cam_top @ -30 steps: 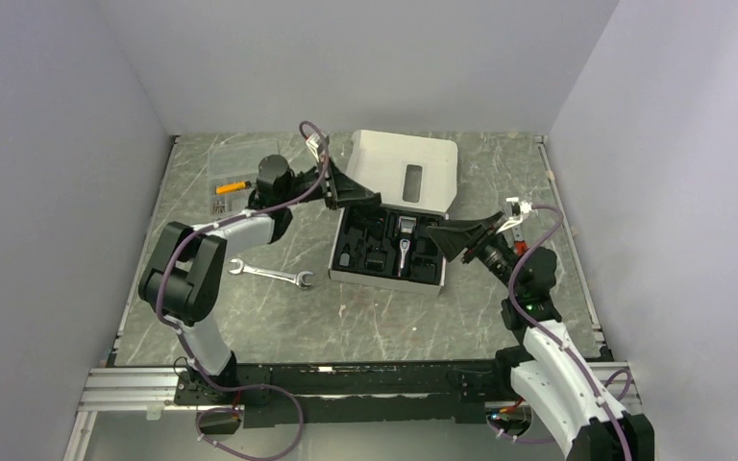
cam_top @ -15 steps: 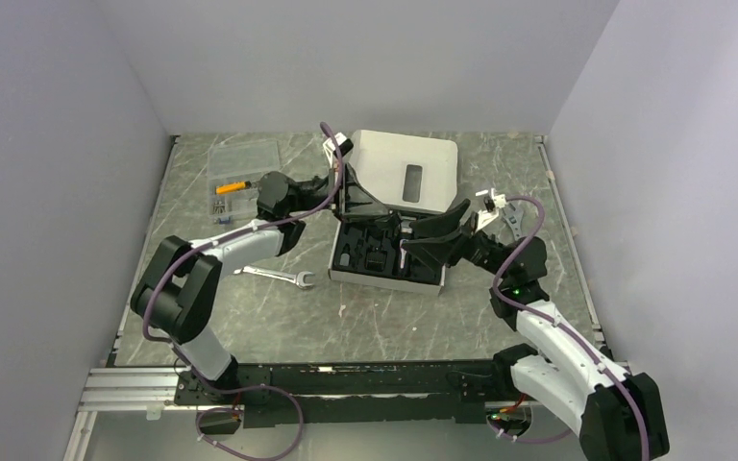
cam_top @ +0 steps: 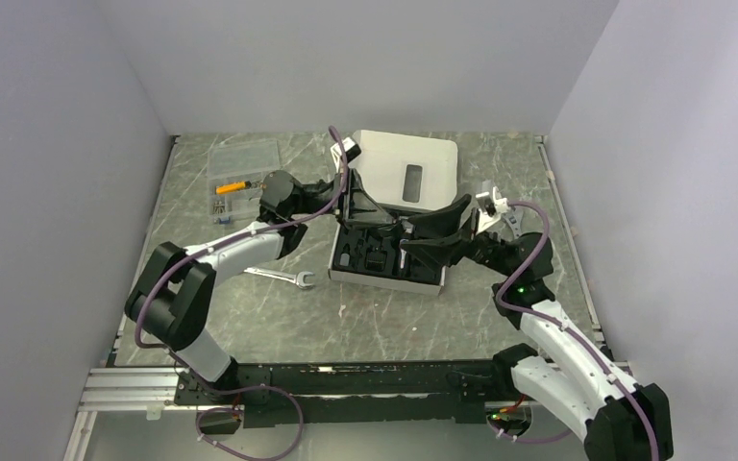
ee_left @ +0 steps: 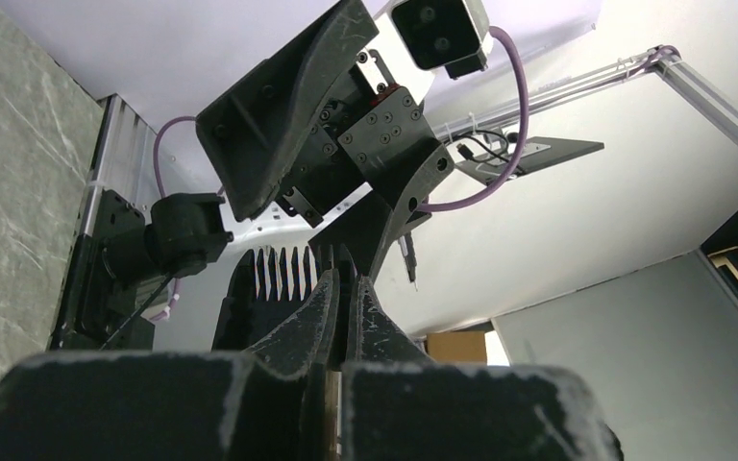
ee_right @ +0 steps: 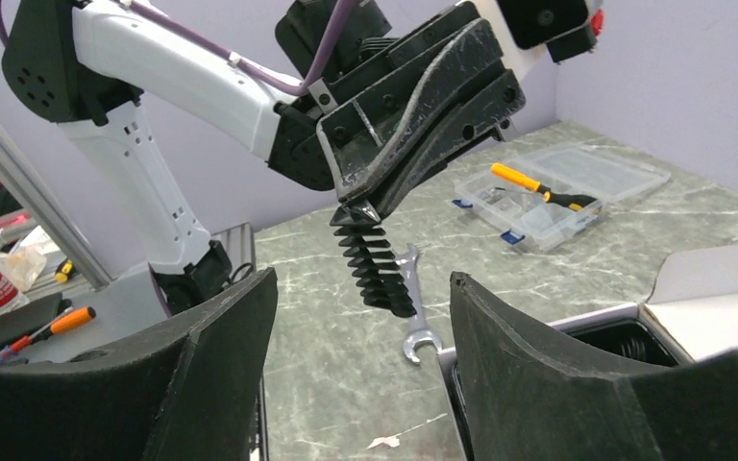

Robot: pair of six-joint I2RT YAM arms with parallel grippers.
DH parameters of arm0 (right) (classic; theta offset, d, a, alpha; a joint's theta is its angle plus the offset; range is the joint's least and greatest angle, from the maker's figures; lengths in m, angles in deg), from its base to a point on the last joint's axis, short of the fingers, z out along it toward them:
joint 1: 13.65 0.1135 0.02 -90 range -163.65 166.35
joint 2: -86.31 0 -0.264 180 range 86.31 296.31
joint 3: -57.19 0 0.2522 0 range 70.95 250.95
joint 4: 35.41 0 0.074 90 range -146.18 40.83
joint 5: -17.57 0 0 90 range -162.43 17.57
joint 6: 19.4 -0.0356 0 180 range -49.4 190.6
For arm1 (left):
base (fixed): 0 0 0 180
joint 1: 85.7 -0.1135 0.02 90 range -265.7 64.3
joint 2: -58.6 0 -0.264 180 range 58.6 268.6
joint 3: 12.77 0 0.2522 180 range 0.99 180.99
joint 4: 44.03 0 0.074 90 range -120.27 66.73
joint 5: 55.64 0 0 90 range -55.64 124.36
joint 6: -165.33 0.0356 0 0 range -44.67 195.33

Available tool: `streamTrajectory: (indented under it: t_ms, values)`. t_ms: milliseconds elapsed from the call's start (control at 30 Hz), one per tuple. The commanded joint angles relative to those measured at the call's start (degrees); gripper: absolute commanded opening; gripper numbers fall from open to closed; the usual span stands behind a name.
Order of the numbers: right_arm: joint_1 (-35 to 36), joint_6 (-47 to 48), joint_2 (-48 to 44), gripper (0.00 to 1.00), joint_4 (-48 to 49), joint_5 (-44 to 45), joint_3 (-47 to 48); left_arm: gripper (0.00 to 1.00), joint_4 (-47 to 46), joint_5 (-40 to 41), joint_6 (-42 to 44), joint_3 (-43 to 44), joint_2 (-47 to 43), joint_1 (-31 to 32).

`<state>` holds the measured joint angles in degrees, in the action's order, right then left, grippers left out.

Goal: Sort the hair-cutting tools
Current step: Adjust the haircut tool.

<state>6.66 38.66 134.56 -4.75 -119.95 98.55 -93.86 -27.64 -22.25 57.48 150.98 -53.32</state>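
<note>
My left gripper [ee_left: 344, 279] is shut on a small black comb attachment [ee_left: 271, 279] and holds it in the air over the open black-lined box [cam_top: 346, 274]. In the right wrist view this comb attachment [ee_right: 375, 264] hangs teeth-sideways from the left gripper [ee_right: 370, 211]. My right gripper [ee_right: 363, 279] faces it with its jaws open, one finger on each side of the comb and neither touching it. From above, the left gripper [cam_top: 384, 223] and the right gripper [cam_top: 405, 240] meet tip to tip over the box. The hair clipper is partly hidden under them.
A silver open-end wrench [cam_top: 274, 276] lies on the table left of the box. A clear plastic organizer [cam_top: 242, 173] with an orange-handled tool stands at the back left. The box's white lid [cam_top: 408, 173] lies open behind it. Black inserts [cam_top: 365, 257] fill the box's left compartments.
My right gripper has swung left over the box to meet the left gripper, and its jaws have narrowed a little. The left gripper has shifted slightly right, still gripping the comb attachment.
</note>
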Motion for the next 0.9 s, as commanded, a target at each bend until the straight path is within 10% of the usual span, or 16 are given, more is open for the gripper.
streamTrajectory:
  t_ms: [0, 867]
  values:
    - [1.8, 5.6, -0.6, 0.67, -3.2, -0.4, 3.0, 0.00, 2.2, -1.7, 3.1, 2.6, -2.4, 1.0]
    - [3.4, 5.1, 2.3, 0.00, -4.7, -6.7, 4.4, 0.04, 1.7, -2.8, 3.8, 3.8, -2.1, 2.8]
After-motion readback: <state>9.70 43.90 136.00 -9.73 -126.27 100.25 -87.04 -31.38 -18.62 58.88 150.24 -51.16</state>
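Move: The guide comb, hanging teeth outward from the left fingertips, is roughly 3 cm to the right gripper's left and 1 cm below its hand point, level with it fore and aft. From the left hand point its middle lies about 2 cm right and 2 cm down, neither ahead nor back. From the right gripper, the tool box tray is some 10 cm ahead, 3 cm left and 28 cm below; the wrench lies roughly 27 cm left, 3 cm ahead, 31 cm below. Shut the wide-open right gripper fully on the guide comb, easing it about 1.5 cm left and as much down towards the left fingertips, then drawing it back some 2 cm while its fingers close and pinch the comb. Keep the left gripper's hold on the comb throughout, letting it drift back about 2 cm. ##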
